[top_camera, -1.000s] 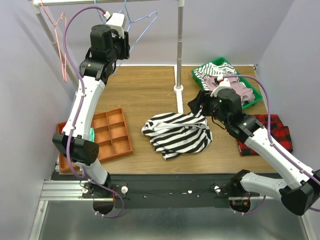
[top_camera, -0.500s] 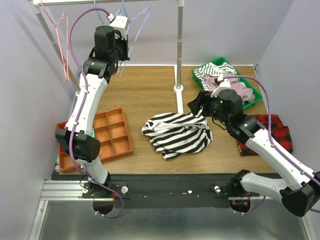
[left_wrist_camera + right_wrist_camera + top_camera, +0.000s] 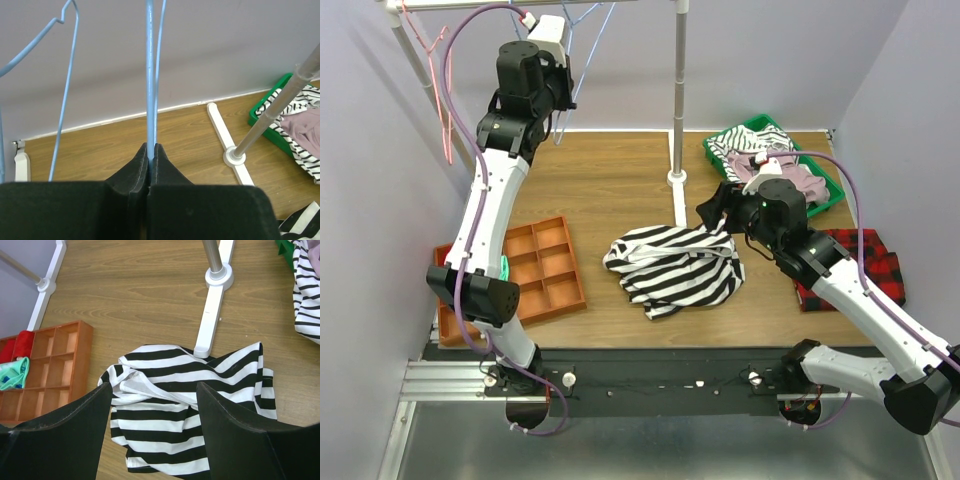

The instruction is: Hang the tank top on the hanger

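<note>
The black-and-white striped tank top (image 3: pixel 675 265) lies crumpled on the wooden table, its far edge against the foot of the rack. My right gripper (image 3: pixel 718 212) hovers over its far right edge. In the right wrist view that gripper (image 3: pixel 154 387) is open, with the tank top (image 3: pixel 185 400) below its spread fingers and nothing held. The light-blue wire hanger (image 3: pixel 592 35) hangs from the rail at the top. My left gripper (image 3: pixel 566 72) is raised to it. In the left wrist view the left gripper (image 3: pixel 150 147) is shut on one wire of the hanger (image 3: pixel 150 75).
The rack's upright post (image 3: pixel 678 100) stands mid-table on a white foot (image 3: pixel 212 310). A green bin (image 3: pixel 830 190) at the back right holds striped and pink garments. A red-and-black plaid cloth (image 3: pixel 865 265) lies on the right. An orange divided tray (image 3: pixel 545 270) sits left, and a pink-red hanger (image 3: pixel 442 80) hangs far left.
My left gripper has closed on the blue hanger's wire and risen slightly toward the rail, and the hanger has swung with it. The right arm and the tank top have not moved.
</note>
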`<state>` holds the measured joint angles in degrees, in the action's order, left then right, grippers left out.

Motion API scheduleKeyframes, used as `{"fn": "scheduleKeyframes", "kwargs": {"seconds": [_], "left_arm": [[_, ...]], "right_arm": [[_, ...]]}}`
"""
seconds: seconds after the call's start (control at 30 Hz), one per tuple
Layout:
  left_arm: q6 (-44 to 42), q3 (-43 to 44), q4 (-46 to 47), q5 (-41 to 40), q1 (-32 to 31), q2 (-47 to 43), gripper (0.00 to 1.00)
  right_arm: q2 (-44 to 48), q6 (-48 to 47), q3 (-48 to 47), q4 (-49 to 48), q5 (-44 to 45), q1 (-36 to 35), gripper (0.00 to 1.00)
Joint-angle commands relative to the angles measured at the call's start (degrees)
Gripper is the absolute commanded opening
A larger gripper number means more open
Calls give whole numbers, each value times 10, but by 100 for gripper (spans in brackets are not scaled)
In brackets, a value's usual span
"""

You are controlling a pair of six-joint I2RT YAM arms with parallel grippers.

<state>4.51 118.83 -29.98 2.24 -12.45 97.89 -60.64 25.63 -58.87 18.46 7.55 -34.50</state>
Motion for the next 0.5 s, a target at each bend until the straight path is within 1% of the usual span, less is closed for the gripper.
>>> {"fn": "scheduleKeyframes", "kwargs": {"seconds": [0.0, 0.23, 0.37, 0.47], "left_arm": [[8, -14, 8, 17, 1, -38, 0], [14, -121, 33, 32, -10, -110, 0], [27, -176, 49, 33, -21, -160, 0], [35, -219, 48, 34, -40, -194, 0]], "right_arm": [[3, -9, -6, -9, -3, -1, 76], [8, -13, -5, -1, 14, 0, 76], [14, -8, 5, 3, 40, 0, 76], [19, 5, 18, 19, 61, 0, 73]]}}
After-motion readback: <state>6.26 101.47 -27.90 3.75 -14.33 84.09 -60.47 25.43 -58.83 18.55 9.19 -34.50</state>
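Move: The tank top lies flat on the table, roughly 20 cm back from the left hand, 16 cm to its right and 41 cm below it. The rack post's foot stands about 4 cm ahead and 17 cm to the right of that hand, and the middle of the compartment box some 22 cm back and 17 cm to its left, both down at table level. From the right hand, the tank top is about level fore and aft, 3 cm left and 25 cm below. With its fingers still shut on the blue hanger's wire, the left hand draws the hanger back from the rack towards the tank top, about 6 cm, gathering speed all the way. After a slight lift at the start it sinks, ending some 2 cm lower, while the grip stays closed and the wrist hardly turns. ##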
